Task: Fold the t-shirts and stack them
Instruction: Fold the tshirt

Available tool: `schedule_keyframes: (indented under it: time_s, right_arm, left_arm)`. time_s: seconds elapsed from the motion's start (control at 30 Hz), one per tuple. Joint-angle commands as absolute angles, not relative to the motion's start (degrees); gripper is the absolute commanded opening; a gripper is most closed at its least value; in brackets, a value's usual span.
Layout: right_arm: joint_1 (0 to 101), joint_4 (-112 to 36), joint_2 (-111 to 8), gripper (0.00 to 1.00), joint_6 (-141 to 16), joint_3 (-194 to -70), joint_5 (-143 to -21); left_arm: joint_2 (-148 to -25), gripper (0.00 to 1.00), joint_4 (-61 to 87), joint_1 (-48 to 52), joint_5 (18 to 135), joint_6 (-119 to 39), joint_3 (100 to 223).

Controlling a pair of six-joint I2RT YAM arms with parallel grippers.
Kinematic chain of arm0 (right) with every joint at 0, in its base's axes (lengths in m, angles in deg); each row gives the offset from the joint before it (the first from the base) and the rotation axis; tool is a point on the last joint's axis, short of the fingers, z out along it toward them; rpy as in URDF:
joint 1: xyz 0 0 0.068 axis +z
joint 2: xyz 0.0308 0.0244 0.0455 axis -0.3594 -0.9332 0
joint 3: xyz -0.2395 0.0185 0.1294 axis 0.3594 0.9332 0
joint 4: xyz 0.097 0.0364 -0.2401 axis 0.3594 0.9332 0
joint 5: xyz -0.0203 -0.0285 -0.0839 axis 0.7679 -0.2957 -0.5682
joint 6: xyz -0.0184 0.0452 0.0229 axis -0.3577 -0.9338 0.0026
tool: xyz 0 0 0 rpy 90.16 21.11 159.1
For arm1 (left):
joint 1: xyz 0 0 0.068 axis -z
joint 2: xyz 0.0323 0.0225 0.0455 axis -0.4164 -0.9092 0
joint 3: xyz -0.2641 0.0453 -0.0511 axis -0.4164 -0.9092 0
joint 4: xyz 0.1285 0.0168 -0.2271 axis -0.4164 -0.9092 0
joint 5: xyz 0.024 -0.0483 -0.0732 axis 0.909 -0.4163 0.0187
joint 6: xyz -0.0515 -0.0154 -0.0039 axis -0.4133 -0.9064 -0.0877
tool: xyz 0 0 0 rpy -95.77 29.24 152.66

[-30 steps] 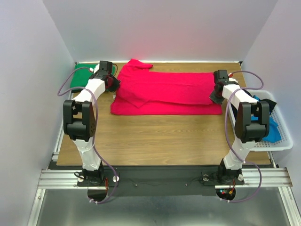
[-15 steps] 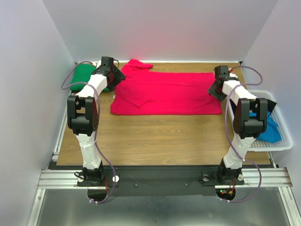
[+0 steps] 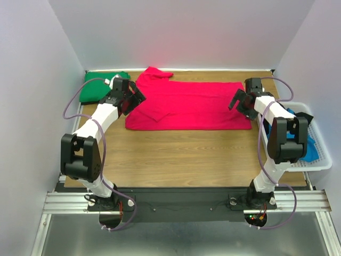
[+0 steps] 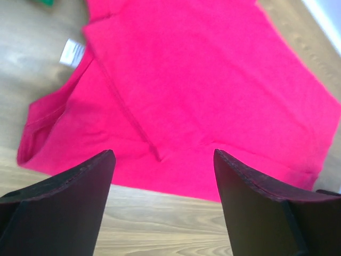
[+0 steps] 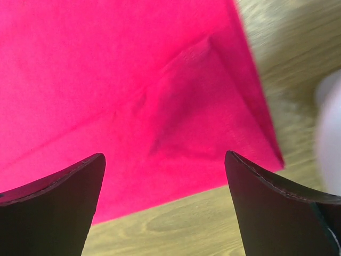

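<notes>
A crimson red t-shirt (image 3: 189, 106) lies folded lengthwise into a long band across the back of the table, with one sleeve poking out at its far left. My left gripper (image 3: 132, 98) hovers open over its left end, and my right gripper (image 3: 238, 101) hovers open over its right end. In the left wrist view the open gripper (image 4: 162, 154) frames the red t-shirt (image 4: 202, 90) and its front hem, with nothing between the fingers. The right wrist view shows the same: an open gripper (image 5: 164, 154) above the red cloth's corner (image 5: 160, 80). A folded green t-shirt (image 3: 101, 85) sits at the back left.
A white slatted basket (image 3: 319, 162) stands off the table's right edge, holding a blue t-shirt (image 3: 306, 146) and a bit of black cloth (image 3: 306, 116). A white label (image 4: 71, 52) lies at the red shirt's collar. Bare wood runs along the table's front.
Both grippers have opened and let go of the red t-shirt's ends. They have pulled back a little above it. The shirt lies still.
</notes>
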State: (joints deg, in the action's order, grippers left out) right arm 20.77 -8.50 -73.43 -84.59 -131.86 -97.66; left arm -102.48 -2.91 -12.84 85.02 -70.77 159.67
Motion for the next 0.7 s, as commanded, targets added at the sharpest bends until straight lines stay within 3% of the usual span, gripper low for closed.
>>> schedule_keyframes:
  time_s: [0.0, 0.3, 0.67]
  right_arm:
    - [21.0, -13.2, -75.7, 1.00, -80.8, -131.8, -91.8]
    - [22.4, -15.7, -78.0, 1.00, -80.2, -128.6, -90.4]
    - [25.1, -18.1, -66.8, 1.00, -84.5, -110.9, -89.5]
  left_arm:
    - [-104.2, 0.87, 3.6, -13.4, 85.3, -70.7, 155.0]
    - [-116.6, 0.87, 5.4, -14.0, 83.0, -70.0, 158.9]
    - [-100.5, 0.87, 3.2, -14.4, 90.3, -73.4, 138.2]
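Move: The folded red t-shirt lies spread between the hands. Its middle is about 27 cm to the right of the left hand, 5 cm ahead and 13 cm below; from the right hand it is some 28 cm to the left, 2 cm ahead and 6 cm below. The folded green stack sits about 17 cm left of the left hand and 15 cm farther out. The white basket's middle is roughly 26 cm right of the right hand and 13 cm back. The red t-shirt's near folded strip is pressed from above at both ends and dragged back towards the bases. The left hand drops about 12 cm, tips its fingers some 10 degrees further down, then pulls back; the right sinks about 5 cm, drifting left and turning slightly counter-clockwise, before pulling back more slowly. Fingers stay open. ##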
